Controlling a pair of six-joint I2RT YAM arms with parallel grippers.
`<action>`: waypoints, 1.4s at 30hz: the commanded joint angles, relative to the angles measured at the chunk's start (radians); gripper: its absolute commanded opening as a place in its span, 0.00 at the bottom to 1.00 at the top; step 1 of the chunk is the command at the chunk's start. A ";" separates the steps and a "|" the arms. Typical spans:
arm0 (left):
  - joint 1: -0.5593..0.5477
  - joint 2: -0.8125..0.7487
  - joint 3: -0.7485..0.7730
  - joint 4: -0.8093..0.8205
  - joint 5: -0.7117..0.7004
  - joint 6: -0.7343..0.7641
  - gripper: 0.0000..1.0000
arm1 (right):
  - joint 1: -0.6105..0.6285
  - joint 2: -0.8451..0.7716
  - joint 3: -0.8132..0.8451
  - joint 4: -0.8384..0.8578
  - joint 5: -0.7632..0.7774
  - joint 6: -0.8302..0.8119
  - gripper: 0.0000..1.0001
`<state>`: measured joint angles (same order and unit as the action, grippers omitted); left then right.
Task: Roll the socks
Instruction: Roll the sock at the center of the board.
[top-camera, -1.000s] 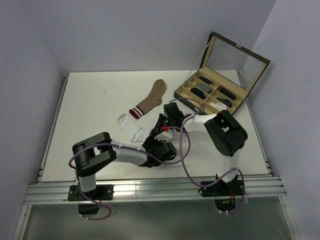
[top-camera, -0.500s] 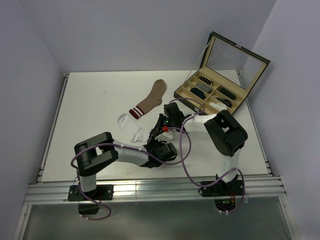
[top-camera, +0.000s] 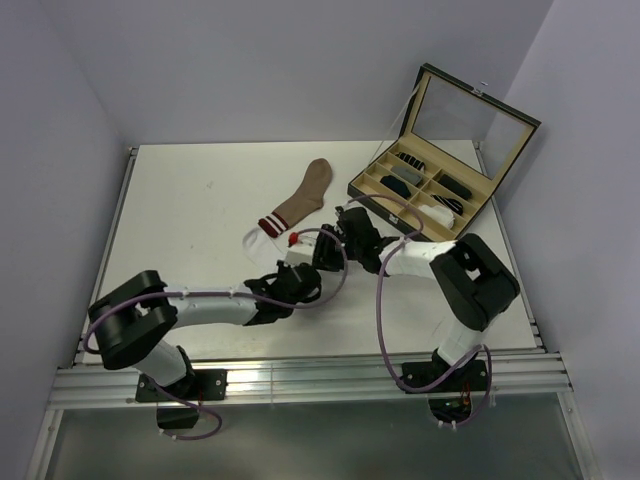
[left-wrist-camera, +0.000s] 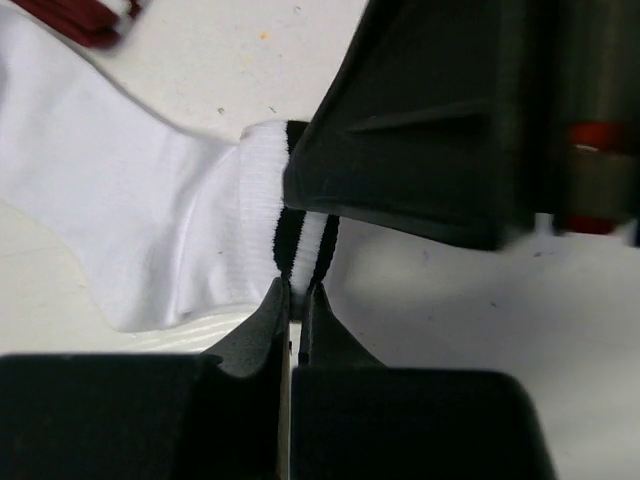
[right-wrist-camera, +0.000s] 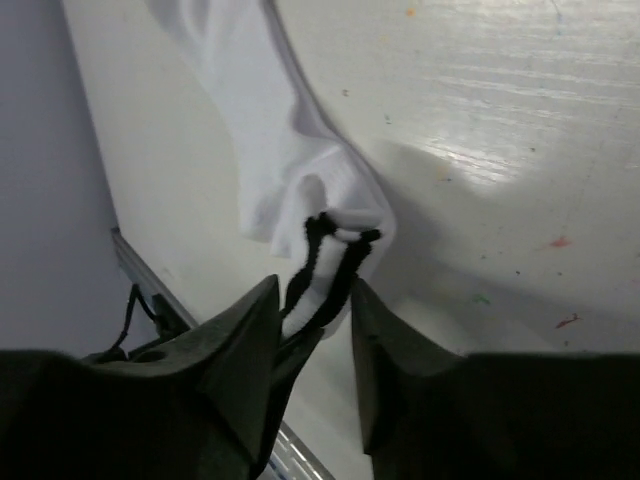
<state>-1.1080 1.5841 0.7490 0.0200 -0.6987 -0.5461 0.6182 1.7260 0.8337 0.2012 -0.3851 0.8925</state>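
The white sock (left-wrist-camera: 130, 220) lies flat on the table. My left gripper (left-wrist-camera: 298, 292) is shut on its dark-striped cuff (left-wrist-camera: 300, 240). In the right wrist view that cuff (right-wrist-camera: 330, 262) stands bunched between the parted fingers of my right gripper (right-wrist-camera: 314, 290), which is open. From above, the two grippers meet mid-table, the left gripper (top-camera: 312, 258) beside the right gripper (top-camera: 338, 240). My left gripper covers only the cuff end of the white sock (top-camera: 252, 239). The tan-brown sock (top-camera: 305, 195) lies flat just behind them, its red-and-white striped cuff toward the left.
An open compartment box (top-camera: 372, 183) with small sock rolls stands at the back right, its mirrored lid (top-camera: 470, 105) raised. The table's metal rail (right-wrist-camera: 140, 275) runs along the near edge. Walls close in on the left, back and right.
My left gripper has shut on the white sock's cuff, and its arm has swung lower and leftward. My right gripper has opened off the cuff. Both grippers have risen slightly.
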 joint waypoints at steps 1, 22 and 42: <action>0.087 -0.102 -0.056 0.101 0.261 -0.107 0.00 | -0.012 -0.083 -0.037 0.113 0.009 0.019 0.45; 0.407 -0.113 -0.278 0.431 0.821 -0.417 0.00 | -0.025 0.010 -0.078 0.225 -0.009 0.082 0.61; 0.412 -0.065 -0.278 0.452 0.831 -0.417 0.00 | -0.012 0.078 -0.010 0.035 0.020 0.054 0.56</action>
<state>-0.6968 1.5120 0.4641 0.4599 0.1192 -0.9665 0.5980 1.7824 0.7845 0.2928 -0.3855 0.9684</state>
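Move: The white sock's striped cuff is in the left hand's closed fingertips, about 1 cm below the hand point. From the right hand, already partly open over it, the cuff is roughly 1 cm back, 1 cm left and 2 cm lower. The sock's foot lies about 6 cm ahead and 8 cm left of the cuff, flat on the table. The brown sock is some 20 cm ahead of the cuff and 2 cm left of it. The left fingertips keep pinching the striped cuff while that hand turns about 50 degrees, its fingers swinging from forward round to the right; it loops about 2 cm forward-left and returns, ending slightly lower. The right hand opens wider, rises about 2 cm, then sinks some 4 cm so its fingers straddle the folded cuff. ##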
